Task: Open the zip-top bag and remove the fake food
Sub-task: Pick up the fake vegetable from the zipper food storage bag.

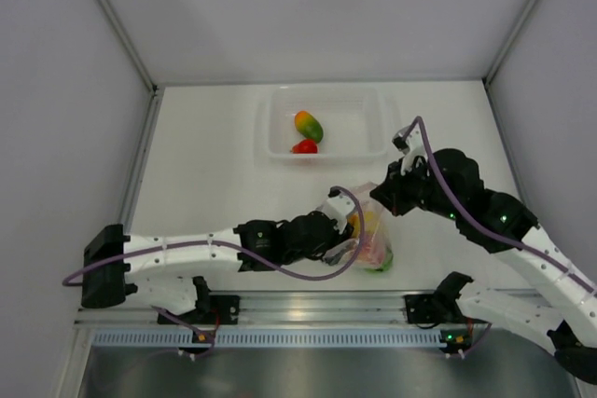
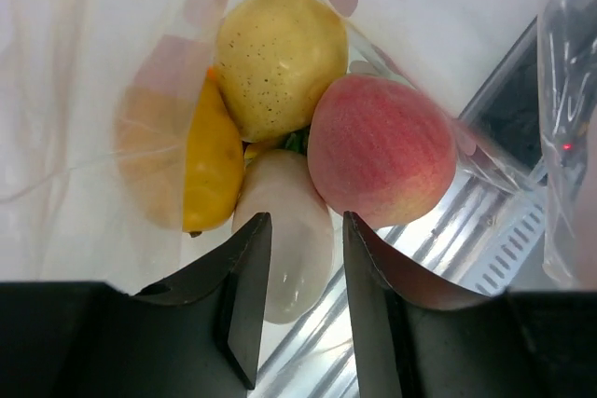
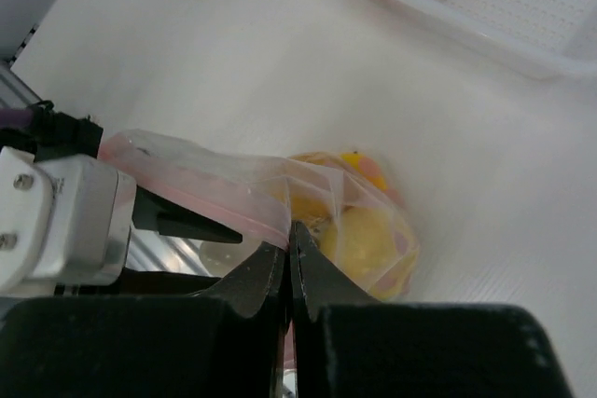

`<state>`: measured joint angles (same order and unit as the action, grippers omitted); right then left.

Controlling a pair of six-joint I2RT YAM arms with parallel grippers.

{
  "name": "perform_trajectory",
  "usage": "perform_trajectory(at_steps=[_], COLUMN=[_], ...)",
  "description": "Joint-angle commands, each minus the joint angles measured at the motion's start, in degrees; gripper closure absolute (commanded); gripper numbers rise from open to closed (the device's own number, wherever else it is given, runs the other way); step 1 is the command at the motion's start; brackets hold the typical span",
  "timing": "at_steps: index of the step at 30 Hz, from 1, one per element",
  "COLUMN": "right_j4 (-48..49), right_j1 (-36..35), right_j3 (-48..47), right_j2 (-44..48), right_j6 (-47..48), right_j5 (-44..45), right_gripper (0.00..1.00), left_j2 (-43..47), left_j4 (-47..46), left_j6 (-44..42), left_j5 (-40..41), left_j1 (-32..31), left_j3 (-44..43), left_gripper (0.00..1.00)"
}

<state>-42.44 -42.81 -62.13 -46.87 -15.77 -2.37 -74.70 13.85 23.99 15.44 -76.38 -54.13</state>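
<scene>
The zip-top bag (image 1: 371, 230) lies near the front edge with its mouth open. My right gripper (image 3: 291, 230) is shut on the bag's pink-red zip strip (image 3: 201, 198) and holds that edge up. My left gripper (image 2: 306, 221) is inside the bag, jaws apart. A white piece of fake food (image 2: 289, 230) lies between its fingers, near the left finger, with a gap to the right one. Beyond it are a speckled yellow fruit (image 2: 280, 58), a pink peach (image 2: 382, 146) and a yellow-orange piece (image 2: 210, 160). From above, the left gripper (image 1: 343, 230) and right gripper (image 1: 387, 198) meet at the bag.
A rigid clear tub (image 1: 368, 142) stands at the back centre, holding an orange-green fruit (image 1: 309, 125) and a red piece (image 1: 304, 146). White walls close in both sides. The metal rail (image 1: 317, 303) of the arm bases runs just in front of the bag.
</scene>
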Motion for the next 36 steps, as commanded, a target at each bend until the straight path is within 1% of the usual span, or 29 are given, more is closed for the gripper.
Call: perform_trajectory(at_steps=[1, 3, 6, 10, 11, 13, 16, 19, 20, 25, 26, 30, 36], right_j4=[4.2, 4.55, 4.38, 2.8, 2.71, 2.1, 1.48, 1.3, 1.39, 1.48, 1.48, 0.78, 1.13], right_j1=[-0.7, -1.84, -5.08, -11.32, -14.03, -17.12, -18.54, -18.54, -18.63, -18.54, -18.54, -18.63, -18.54], right_j3=[0.16, 0.69, 1.57, 1.13, 0.96, 0.78, 0.52, 0.43, 0.34, 0.08, 0.08, -0.01, 2.01], right_j2=[-0.85, -1.9, -2.35, -3.22, -3.49, -4.28, -5.6, -6.39, -6.56, -6.39, -6.3, -6.48, -5.78], right_j6=[-0.58, -0.58, -1.01, -2.95, -3.65, -4.18, -4.62, -4.62, -4.45, -4.18, -4.09, -4.0, -4.88], right_j5=[-0.61, -1.15, 2.01, 11.58, 15.52, 20.01, 22.58, 23.72, 23.73, 22.76, 22.5, 22.85, 22.94], right_gripper=[1.0, 1.0, 1.0, 1.0, 1.0, 1.0, 1.0, 1.0, 1.0, 1.0, 1.0, 1.0, 1.0], left_j2=[5.17, 6.4, 7.55, 6.76, 6.5, 4.92, 2.28, 0.26, -0.18, -1.59, -1.85, -4.4, -10.73], left_j4=[-6.72, -8.3, -11.98, -12.26, -12.44, -12.0, -9.55, -6.73, -6.47, -6.02, -6.11, -5.68, -5.67], left_j6=[7.03, 9.39, 12.38, 16.79, 17.84, 17.67, 16.01, 12.24, 9.26, 3.97, 2.74, 0.97, 2.99], left_j5=[1.96, 2.57, 4.24, 5.91, 5.92, 5.65, 6.09, 5.48, 5.39, 7.67, 7.59, 7.41, 4.86], left_j1=[-0.26, -0.44, -1.22, -1.4, -1.49, -1.67, -2.28, -3.42, -4.12, -5.36, -5.36, -5.36, -5.45], left_j3=[4.45, 5.96, 9.29, 10.8, 11.23, 11.06, 9.49, 7.99, 7.81, 7.72, 7.81, 6.58, 6.32], left_gripper=[0.58, 0.6, 0.59, 0.57, 0.56, 0.56, 0.55, 0.51, 0.49, 0.45, 0.41, 0.35, 0.33])
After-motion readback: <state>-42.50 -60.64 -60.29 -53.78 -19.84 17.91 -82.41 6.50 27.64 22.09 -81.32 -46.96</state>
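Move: The white vegetable I want lies in the open bag just past my left fingertips: about 2 cm ahead, 3 cm to the right and 8 cm below my left hand. The peach sits some 6 cm to the right of the vegetable and 2 cm nearer me, the round yellow fruit about 5 cm farther out and 6 cm to its right. From my right hand, which already pinches the bag rim, the white vegetable is roughly 3 cm back, 8 cm left and 16 cm down. My left hand hovers briefly, then sinks about 7.5 cm into the bag, easing slightly back, towards the white vegetable; the wrist twists some 15 degrees and comes most of the way back as the fingers spread to straddle it. Meanwhile my right hand, keeping its pinch on the rim, carries it about 3 cm left and 4 cm down, then holds nearly still. ##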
